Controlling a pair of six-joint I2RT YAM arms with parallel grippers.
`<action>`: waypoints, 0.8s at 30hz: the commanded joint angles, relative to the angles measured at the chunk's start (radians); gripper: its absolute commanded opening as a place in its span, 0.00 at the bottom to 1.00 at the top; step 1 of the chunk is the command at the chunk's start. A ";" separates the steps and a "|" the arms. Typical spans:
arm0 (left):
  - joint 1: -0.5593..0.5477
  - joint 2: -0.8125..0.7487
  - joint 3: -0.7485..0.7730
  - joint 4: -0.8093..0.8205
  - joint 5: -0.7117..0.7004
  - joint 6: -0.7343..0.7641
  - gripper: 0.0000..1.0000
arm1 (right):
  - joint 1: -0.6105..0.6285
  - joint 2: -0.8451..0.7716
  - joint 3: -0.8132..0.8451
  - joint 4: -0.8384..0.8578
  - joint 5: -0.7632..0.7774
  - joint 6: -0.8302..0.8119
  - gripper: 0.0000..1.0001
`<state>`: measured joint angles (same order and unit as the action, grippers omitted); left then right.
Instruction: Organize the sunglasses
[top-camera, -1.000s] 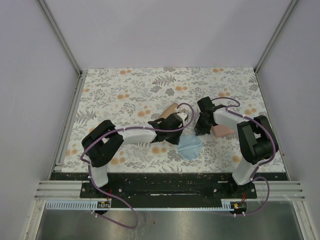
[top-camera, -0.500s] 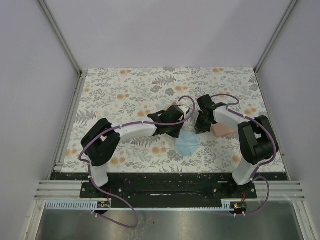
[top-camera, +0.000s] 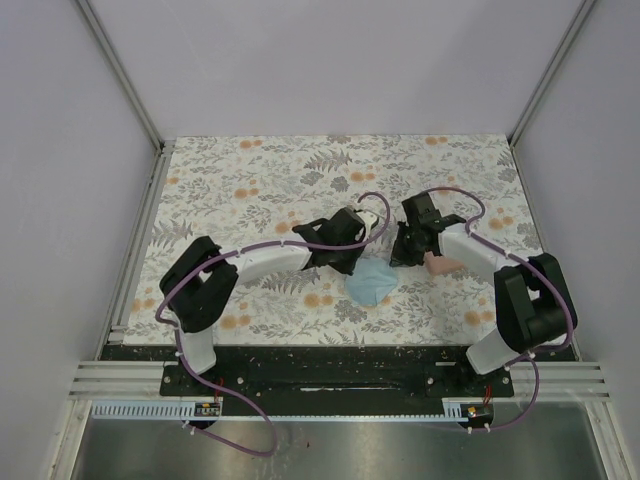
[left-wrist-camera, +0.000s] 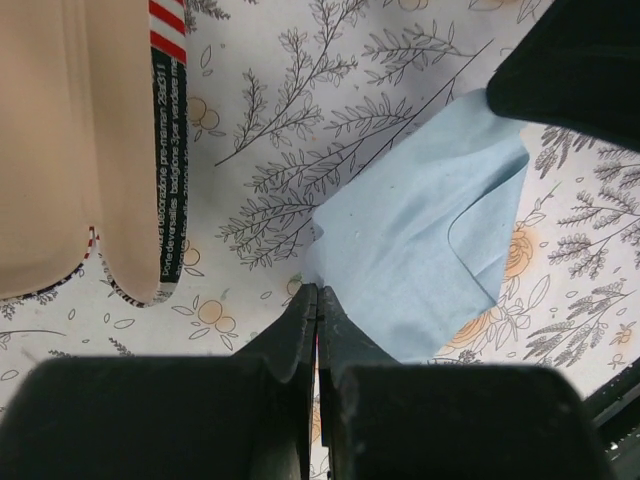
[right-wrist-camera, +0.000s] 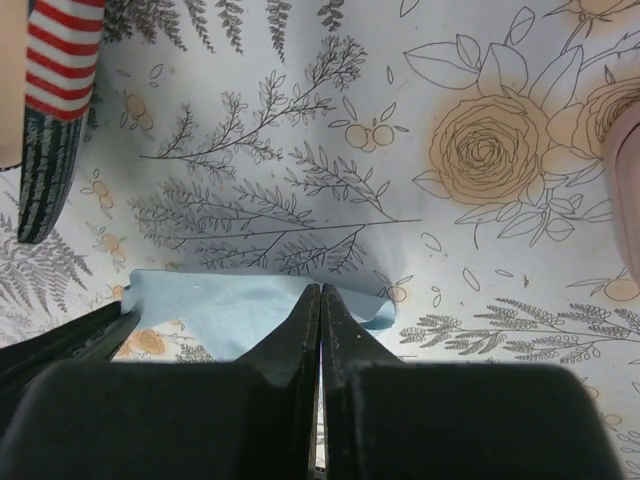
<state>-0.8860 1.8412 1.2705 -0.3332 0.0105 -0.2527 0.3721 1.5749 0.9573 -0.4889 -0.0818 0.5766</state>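
Observation:
No sunglasses show in any view. A light blue cloth (top-camera: 368, 284) is being lifted off the floral table between my two arms. My left gripper (left-wrist-camera: 317, 291) is shut on one corner of the cloth (left-wrist-camera: 420, 255). My right gripper (right-wrist-camera: 320, 288) is shut on another edge of the cloth (right-wrist-camera: 225, 308), which curls up beside the tips. In the top view the left gripper (top-camera: 355, 264) and right gripper (top-camera: 401, 258) sit close together over the cloth.
An open American-flag case (left-wrist-camera: 90, 140) with a beige lining lies just left of the cloth, and its striped edge (right-wrist-camera: 55, 85) shows in the right wrist view. A pink case (top-camera: 443, 263) lies by my right gripper. Metal rails border the table.
The cloth has been drawn a little to the left and bunched up. My left gripper moved further from the bases, hiding the flag case. My right arm's elbow swung outward to the right.

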 joint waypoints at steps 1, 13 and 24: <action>0.001 -0.076 -0.016 0.036 -0.006 0.029 0.00 | 0.007 -0.082 0.009 0.052 -0.045 -0.035 0.00; -0.001 -0.180 0.037 -0.063 -0.069 0.024 0.00 | 0.007 -0.174 0.074 -0.011 -0.124 -0.029 0.00; -0.053 -0.371 -0.134 -0.063 -0.030 -0.069 0.00 | 0.016 -0.389 -0.086 0.027 -0.359 0.012 0.00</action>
<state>-0.9058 1.5639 1.1709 -0.4076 -0.0242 -0.2798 0.3748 1.2968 0.9115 -0.4942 -0.3550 0.5728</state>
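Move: The light-blue cloth is already pinched between both closed hands, its middle about 4 cm back and 5 cm to the right of the left hand, 4 back and 5 left of the right, some 4 cm below them. The open flag-patterned case lies roughly 10 cm ahead of the left hand, and 9 ahead and 10 left of the right. The pink case is about 12 cm to the right of the right hand, nearly level. The blue cloth, held throughout by its two corners in the shut fingers, is drawn nearly straight up first, about 7 cm by the left hand and a bit more by the right. Then both hands swing it back and to the left, 3 or 4 cm each way, away from the open case; the right hand meanwhile tilts its left side up, turning about 20 degrees. ##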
